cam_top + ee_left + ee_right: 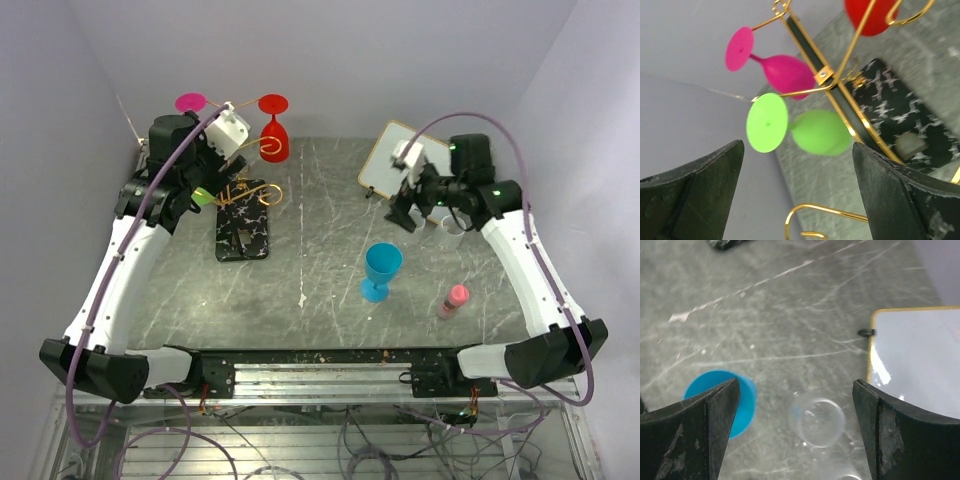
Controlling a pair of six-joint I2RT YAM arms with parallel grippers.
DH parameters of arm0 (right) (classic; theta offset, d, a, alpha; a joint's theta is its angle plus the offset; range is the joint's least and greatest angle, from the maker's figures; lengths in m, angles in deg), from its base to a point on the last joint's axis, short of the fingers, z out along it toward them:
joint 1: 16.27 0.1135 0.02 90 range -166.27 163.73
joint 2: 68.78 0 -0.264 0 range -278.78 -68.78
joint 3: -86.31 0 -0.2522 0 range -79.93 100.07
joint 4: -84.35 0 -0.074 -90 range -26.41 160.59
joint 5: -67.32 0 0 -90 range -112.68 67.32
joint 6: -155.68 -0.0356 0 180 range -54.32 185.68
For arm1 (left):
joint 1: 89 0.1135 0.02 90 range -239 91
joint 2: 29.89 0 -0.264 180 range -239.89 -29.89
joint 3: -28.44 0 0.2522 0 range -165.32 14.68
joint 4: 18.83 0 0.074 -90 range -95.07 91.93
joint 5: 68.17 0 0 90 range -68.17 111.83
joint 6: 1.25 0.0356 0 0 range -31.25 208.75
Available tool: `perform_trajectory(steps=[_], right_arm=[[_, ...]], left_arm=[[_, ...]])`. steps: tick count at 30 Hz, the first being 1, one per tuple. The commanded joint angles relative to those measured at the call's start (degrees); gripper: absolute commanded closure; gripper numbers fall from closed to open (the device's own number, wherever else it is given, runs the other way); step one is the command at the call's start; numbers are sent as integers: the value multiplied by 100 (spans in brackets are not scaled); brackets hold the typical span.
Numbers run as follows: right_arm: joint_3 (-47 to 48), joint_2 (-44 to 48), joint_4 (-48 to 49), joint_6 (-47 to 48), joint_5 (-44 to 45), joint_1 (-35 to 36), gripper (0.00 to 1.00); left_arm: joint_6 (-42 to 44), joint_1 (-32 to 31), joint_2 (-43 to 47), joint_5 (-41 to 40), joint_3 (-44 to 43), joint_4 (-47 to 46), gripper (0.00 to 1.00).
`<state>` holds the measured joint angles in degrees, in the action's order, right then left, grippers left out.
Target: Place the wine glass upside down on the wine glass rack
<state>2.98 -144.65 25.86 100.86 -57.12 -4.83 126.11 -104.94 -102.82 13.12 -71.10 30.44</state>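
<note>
The gold wine glass rack [841,82] stands on its black base [243,232] at the back left. A green wine glass [815,132] hangs on one of its arms, with a pink one [785,72] and a red one [273,135] on other arms. My left gripper [797,192] is open just short of the green glass and touches nothing; a bare gold arm [825,210] runs between its fingers. A blue wine glass [381,270] stands upright mid-table. My right gripper [795,435] is open above a clear glass [817,421], with the blue wine glass [747,400] at its left finger.
A small whiteboard [385,160] with a gold frame lies at the back right, close to the right gripper [408,218]. A pink bottle [454,300] stands at the front right. More clear glass [452,226] sits under the right wrist.
</note>
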Motion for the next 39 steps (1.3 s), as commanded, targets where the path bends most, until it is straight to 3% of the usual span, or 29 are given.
perform_trajectory(steps=[1, 4, 18, 28, 35, 39], right_arm=[[-152, -140, -997, 729, 973, 843, 8], [-226, -319, -1196, 814, 1190, 1066, 12], [-234, -1044, -1717, 954, 1778, 1461, 31], [-195, -1365, -1882, 1060, 1806, 1545, 61], [-114, -1402, -2018, 1193, 1627, 1544, 90], [155, -1376, -2165, 1333, 1250, 1546, 99]], left_arm=[[-997, 89, 138, 1271, -249, 161, 0], [-1119, 176, 183, 1713, -341, 242, 0], [-1094, 223, 248, 1833, -44, 185, 0], [-1042, 223, 204, 1926, 17, 223, 0], [-956, 223, 226, 2045, 68, 284, 0], [-1121, 232, 245, 1980, 79, 223, 0]])
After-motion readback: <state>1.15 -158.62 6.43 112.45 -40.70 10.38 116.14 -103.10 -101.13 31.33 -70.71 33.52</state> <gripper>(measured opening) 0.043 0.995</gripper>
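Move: The blue wine glass stands about 10 cm back, 3 cm left and 19 cm below the right hand, its middle taken. The nearer clear glass is roughly 1 cm back and 4 cm right of that hand, the farther one some 2 cm back and 12 cm right; the pink bottle is about 17 cm back and 14 cm right. From the left hand, the blue glass is some 34 cm right, 15 cm back and well below. The right fingers shut almost fully on the rim of the blue wine glass, pinching its wall on the far side, after the hand sinks some 14 cm and draws back about 6 cm while tipping to point more steeply down. The left hand, empty and wide open, shifts about 5 cm right and a little back, away from the hung green glass, rolling some 15 degrees. ##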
